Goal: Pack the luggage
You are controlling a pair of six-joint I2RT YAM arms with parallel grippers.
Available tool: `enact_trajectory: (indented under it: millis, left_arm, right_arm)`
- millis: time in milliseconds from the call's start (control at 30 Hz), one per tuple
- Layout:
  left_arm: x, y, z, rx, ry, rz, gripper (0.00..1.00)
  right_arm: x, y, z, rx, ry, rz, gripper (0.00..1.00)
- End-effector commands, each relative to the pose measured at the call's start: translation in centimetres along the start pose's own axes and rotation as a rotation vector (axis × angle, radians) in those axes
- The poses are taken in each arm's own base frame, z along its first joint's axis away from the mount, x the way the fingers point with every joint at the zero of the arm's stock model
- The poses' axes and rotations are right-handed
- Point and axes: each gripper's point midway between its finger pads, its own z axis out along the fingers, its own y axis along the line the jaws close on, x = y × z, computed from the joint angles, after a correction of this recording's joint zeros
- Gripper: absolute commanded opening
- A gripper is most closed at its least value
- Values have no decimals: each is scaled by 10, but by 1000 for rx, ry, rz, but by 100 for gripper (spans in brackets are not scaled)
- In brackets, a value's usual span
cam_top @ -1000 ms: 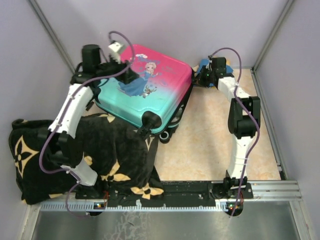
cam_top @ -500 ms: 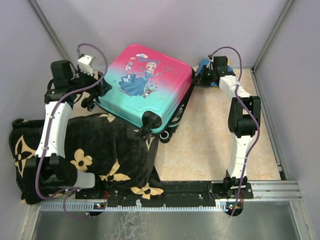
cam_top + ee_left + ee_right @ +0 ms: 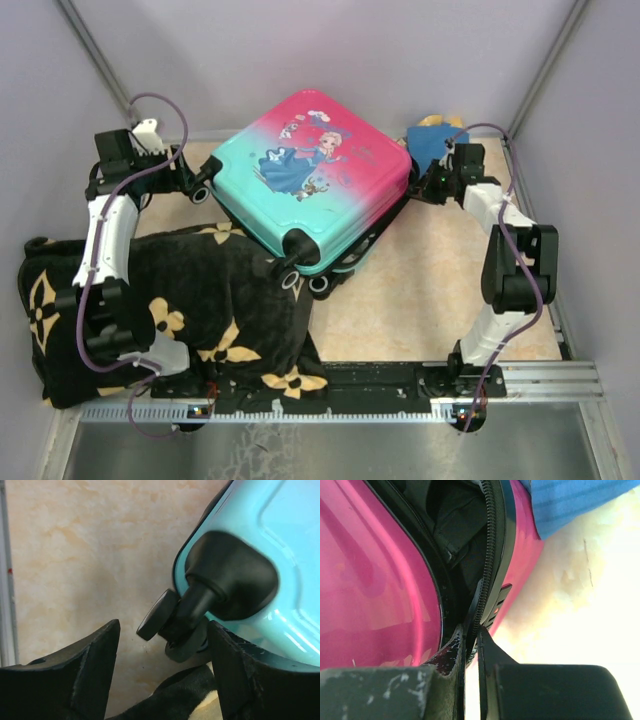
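Note:
The luggage (image 3: 320, 180) lies flat, pink-to-teal shell up, its near end resting on the black blanket. Its two halves stand slightly apart at the right side, where dark lining (image 3: 452, 525) shows. My right gripper (image 3: 432, 186) is at that right edge; in the right wrist view it (image 3: 471, 630) is shut on the black zipper strip (image 3: 487, 565). My left gripper (image 3: 186, 180) is at the luggage's left corner. It is open (image 3: 164, 630), with a black wheel (image 3: 170, 625) just ahead between the fingers, untouched.
A big black blanket with tan flowers (image 3: 180, 310) covers the near left of the table and shows under the wheel (image 3: 185, 700). A blue item (image 3: 432, 140) lies at the back right, beside the luggage. Grey walls enclose the table on three sides.
The luggage has slid and turned to the right. My left gripper has left its top and moved left to the corner wheel. My right gripper has moved right and nearer, still shut.

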Motion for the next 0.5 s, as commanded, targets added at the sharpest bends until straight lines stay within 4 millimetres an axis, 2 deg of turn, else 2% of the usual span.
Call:
enact_trajectory:
  millis: [0, 133, 233, 267, 367, 467]
  left_arm:
    - [11, -10, 10, 95, 50, -19, 73]
    - [44, -53, 13, 277, 107, 0, 63]
    - [66, -79, 22, 363, 125, 70, 57]
    - [71, -94, 28, 390, 130, 108, 56]
    - [78, -124, 47, 452, 151, 136, 55]
    - [72, -156, 68, 535, 157, 128, 53]
  right_arm:
    - [-55, -11, -41, 14, -178, -19, 0]
    - [-86, -13, -41, 28, -233, -50, 0]
    - [-105, -11, -36, 30, -257, -69, 0]
    - [-112, -12, -36, 36, -271, -78, 0]
    - [-126, -23, -36, 62, -289, -83, 0]
    - [-131, -36, -37, 90, -296, -78, 0]
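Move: The luggage's left corner wheel is some 4 cm to the right of the open left hand and about 8 cm below, level with it fore and aft. From that hand, the printed lid's middle is roughly 26 cm right, 2 cm back and 4 cm below; the near-corner wheel about 23 cm right, 22 cm back and 9 cm below. The zipper edge is already in the right hand's shut fingers; the blue cloth lies about 11 cm ahead, 4 cm right and 9 cm below that hand. The luggage's zipper edge stays pinched in the right hand, which draws it some 4 cm to the right, edging forward late on. Its left corner wheel is what the left hand closes in on, sweeping about 10 cm right and 9 cm down with a slight pull back, turning roughly 20 degrees clockwise and tipping down as its fingers narrow partway around the wheel. ##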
